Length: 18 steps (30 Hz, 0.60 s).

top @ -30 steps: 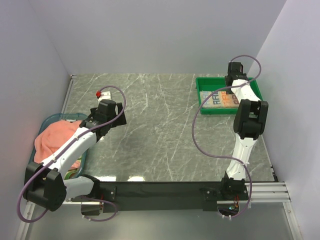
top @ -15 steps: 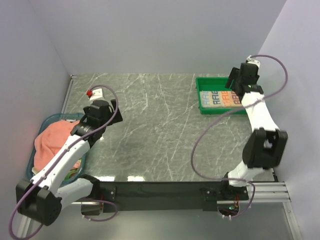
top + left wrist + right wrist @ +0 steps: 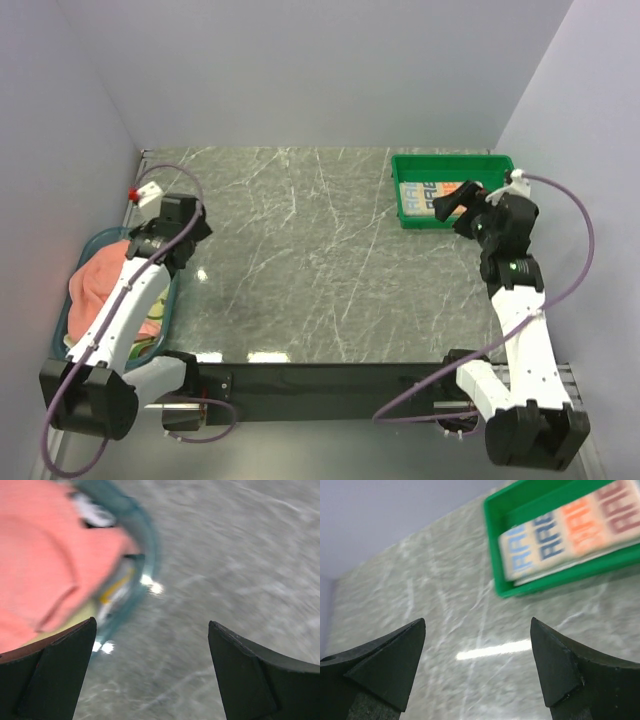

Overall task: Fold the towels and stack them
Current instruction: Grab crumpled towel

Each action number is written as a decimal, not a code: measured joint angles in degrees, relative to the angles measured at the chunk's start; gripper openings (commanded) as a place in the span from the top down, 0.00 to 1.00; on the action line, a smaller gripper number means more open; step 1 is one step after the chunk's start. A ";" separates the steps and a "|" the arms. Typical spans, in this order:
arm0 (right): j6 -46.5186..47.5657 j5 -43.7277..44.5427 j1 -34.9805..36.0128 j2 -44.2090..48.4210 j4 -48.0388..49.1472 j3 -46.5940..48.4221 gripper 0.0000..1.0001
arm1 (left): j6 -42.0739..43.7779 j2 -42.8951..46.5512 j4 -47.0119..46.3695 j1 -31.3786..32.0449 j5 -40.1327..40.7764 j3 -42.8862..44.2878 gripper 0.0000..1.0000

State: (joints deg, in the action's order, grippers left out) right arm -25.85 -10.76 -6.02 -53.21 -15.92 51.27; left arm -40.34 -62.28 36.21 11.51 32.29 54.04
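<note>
A cream towel with coloured letters lies folded in the green tray; the right wrist view shows the towel at the upper right. My right gripper hangs open at the tray's near edge, its jaws wide with only table between them. A salmon-pink towel is heaped in the blue basket, with a pale yellow cloth under it. My left gripper hovers open by the basket's far right corner. In the left wrist view it is empty, the pink towel to its left.
The grey marble table spans the space between basket and tray. White walls close in on the left, back and right. The basket's teal rim curves just left of my left fingers. The tray's green wall sits up and right of my right fingers.
My right arm has drawn back from over the tray toward the near side and its jaws have widened. My left arm has swung left toward the basket, still open.
</note>
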 measured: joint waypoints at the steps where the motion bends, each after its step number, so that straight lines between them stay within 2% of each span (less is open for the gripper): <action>1: -0.90 -1.46 0.07 1.68 0.31 -1.60 0.09 | -0.98 -0.44 1.46 -2.32 0.74 0.31 0.01; 4: -2.75 -4.70 0.81 3.41 1.53 -3.87 0.09 | -2.03 -1.40 3.61 -9.73 1.60 0.44 0.01; 7: -3.39 -7.19 2.38 3.37 3.23 -5.84 0.10 | -2.16 -2.29 3.08 -19.54 -0.90 0.35 0.01; 10: -3.52 -8.61 3.72 3.19 3.28 -7.08 0.10 | -2.19 -4.35 1.42 -26.53 -3.04 0.28 0.01; 15: -3.58 -9.99 4.42 3.08 3.72 -7.72 0.11 | -2.19 -12.59 -1.73 -29.33 -7.50 0.28 0.02; 18: -3.80 -10.45 4.66 3.28 4.35 -8.63 0.11 | -2.10 -16.33 -3.48 -30.53 -10.05 0.22 0.11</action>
State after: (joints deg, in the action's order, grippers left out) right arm -29.65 -21.21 -1.37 -49.93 -11.57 42.63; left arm -42.44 -78.61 32.73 -19.03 22.24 54.26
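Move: The coral towel lies crumpled in the basket, its middle about 17 cm to the left of the left hand, 9 cm back and some 13 cm below. The basket's middle is about 15 cm left and 11 cm back. A pale green towel shows from under the coral one, around 7 cm left and 12 cm back. From the right hand the coral towel is roughly 80 cm left, 11 cm back and 20 cm lower. The left hand sweeps about 13 cm to the left across the basket's right rim, drawing back slightly and turning some 25 degrees counter-clockwise, then stops going sideways and drops to about 8 cm lower over the far part of the coral towel, fingers tipping a little more downward and still wide open on either side of the fold they are nearing. Meanwhile the open right hand eases about 6 cm left and a little down and back, away from the folded towel in the green tray. ##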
